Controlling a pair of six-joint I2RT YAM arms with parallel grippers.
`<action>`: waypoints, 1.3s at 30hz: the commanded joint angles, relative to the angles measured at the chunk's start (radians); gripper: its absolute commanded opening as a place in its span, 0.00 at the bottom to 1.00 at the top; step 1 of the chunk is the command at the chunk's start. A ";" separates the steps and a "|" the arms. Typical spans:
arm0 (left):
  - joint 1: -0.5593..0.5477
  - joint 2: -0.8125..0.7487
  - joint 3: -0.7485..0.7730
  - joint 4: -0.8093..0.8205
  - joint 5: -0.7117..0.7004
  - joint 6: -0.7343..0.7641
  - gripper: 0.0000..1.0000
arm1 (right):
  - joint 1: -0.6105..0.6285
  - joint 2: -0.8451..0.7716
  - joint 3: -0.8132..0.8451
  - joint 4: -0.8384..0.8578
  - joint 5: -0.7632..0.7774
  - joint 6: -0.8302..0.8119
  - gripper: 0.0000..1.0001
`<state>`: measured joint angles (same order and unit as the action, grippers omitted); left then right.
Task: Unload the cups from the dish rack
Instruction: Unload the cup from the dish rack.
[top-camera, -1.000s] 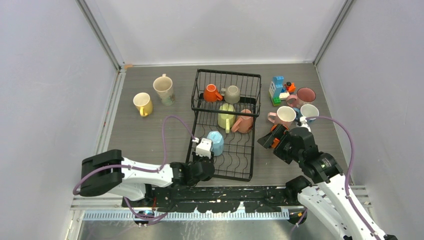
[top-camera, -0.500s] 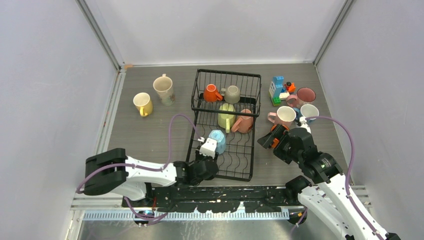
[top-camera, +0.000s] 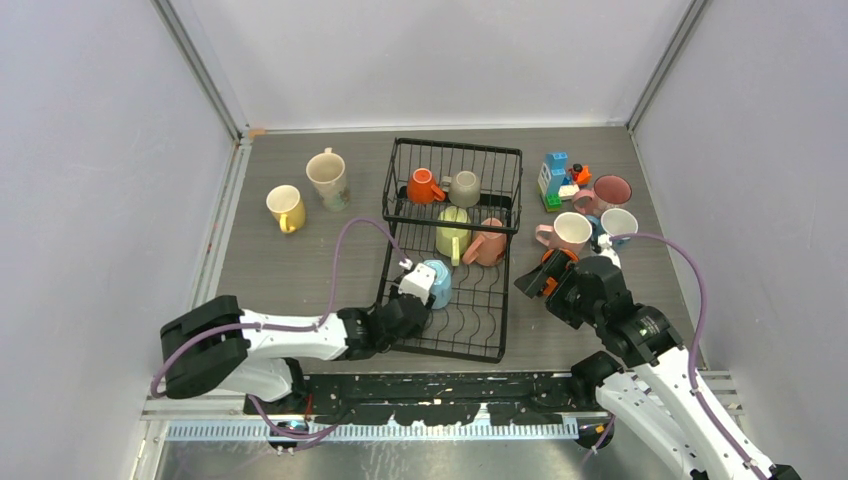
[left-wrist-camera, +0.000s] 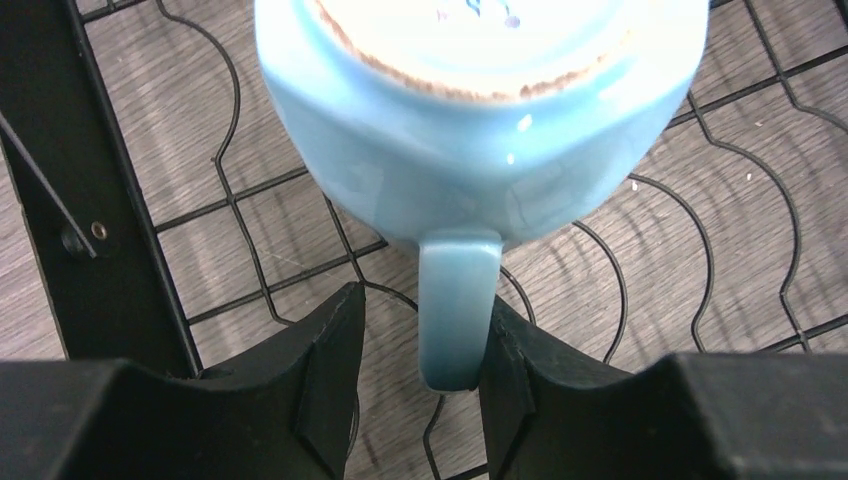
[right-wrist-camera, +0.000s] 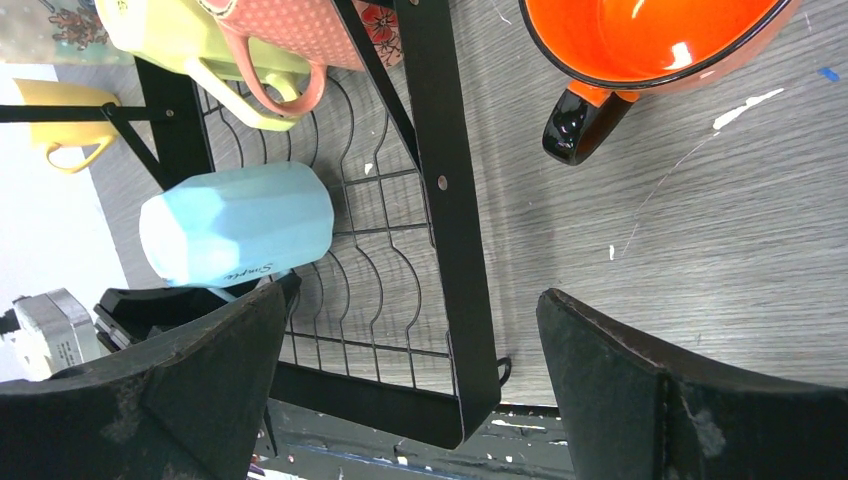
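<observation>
The black wire dish rack (top-camera: 505, 300) holds a light blue cup (top-camera: 436, 283) standing upside down on the wavy tray. A pale green cup (top-camera: 452, 232) and a pink cup (top-camera: 487, 243) lie farther back. An orange cup (top-camera: 424, 187) and a grey cup (top-camera: 464, 188) sit in the basket section. My left gripper (left-wrist-camera: 425, 330) is open around the blue cup's handle (left-wrist-camera: 457, 300). The right finger touches the handle and the left finger stands apart from it. My right gripper (top-camera: 535, 280) hangs wide open beside the rack's right edge (right-wrist-camera: 450, 200), holding nothing.
A yellow cup (top-camera: 285, 207) and a cream cup (top-camera: 327, 175) stand left of the rack. To its right are a pink cup (top-camera: 572, 232), a dark pink cup (top-camera: 610, 190), a pale cup (top-camera: 619, 222), an orange cup (right-wrist-camera: 650, 40) and a toy-block figure (top-camera: 557, 180).
My left wrist has shifted a little farther into the rack, toward the blue cup. The right arm has not moved.
</observation>
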<state>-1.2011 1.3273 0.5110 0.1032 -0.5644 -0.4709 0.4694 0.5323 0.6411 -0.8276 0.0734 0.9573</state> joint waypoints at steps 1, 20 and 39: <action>0.041 -0.040 -0.007 0.067 0.121 0.072 0.45 | 0.005 -0.006 -0.004 0.041 0.020 0.015 1.00; 0.110 0.035 0.030 0.073 0.274 0.117 0.20 | 0.006 -0.014 -0.009 0.033 0.025 0.017 1.00; 0.111 -0.121 0.055 0.057 0.363 0.000 0.00 | 0.007 -0.032 0.060 0.015 0.011 -0.003 1.00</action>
<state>-1.0927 1.2858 0.5358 0.0711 -0.2455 -0.3901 0.4698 0.5106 0.6376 -0.8291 0.0738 0.9668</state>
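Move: The light blue cup stands upside down in the rack with its handle already between the left hand's open fingertips; its middle is about 5 cm ahead and 3 cm to the right, roughly level with the fingers. The lime cup stands some 14 cm ahead and 5 cm right of that hand, the coral cup about 12 cm ahead and 12 cm right. From the right hand the blue cup lies about 18 cm left, 3 cm ahead and 11 cm below. The left hand eases about 1 cm to the right while its wrist swings some 10 degrees clockwise to square up to the light blue cup's handle, then sinks about 1.5 cm as the fingers close from nearly half open and pinch the handle from both sides. After a short hold it keeps the grip and starts up and back towards the base, rising about 1.5 cm from its lowest point and drawing back 1 cm, with the fingertips tipping slightly further down. ##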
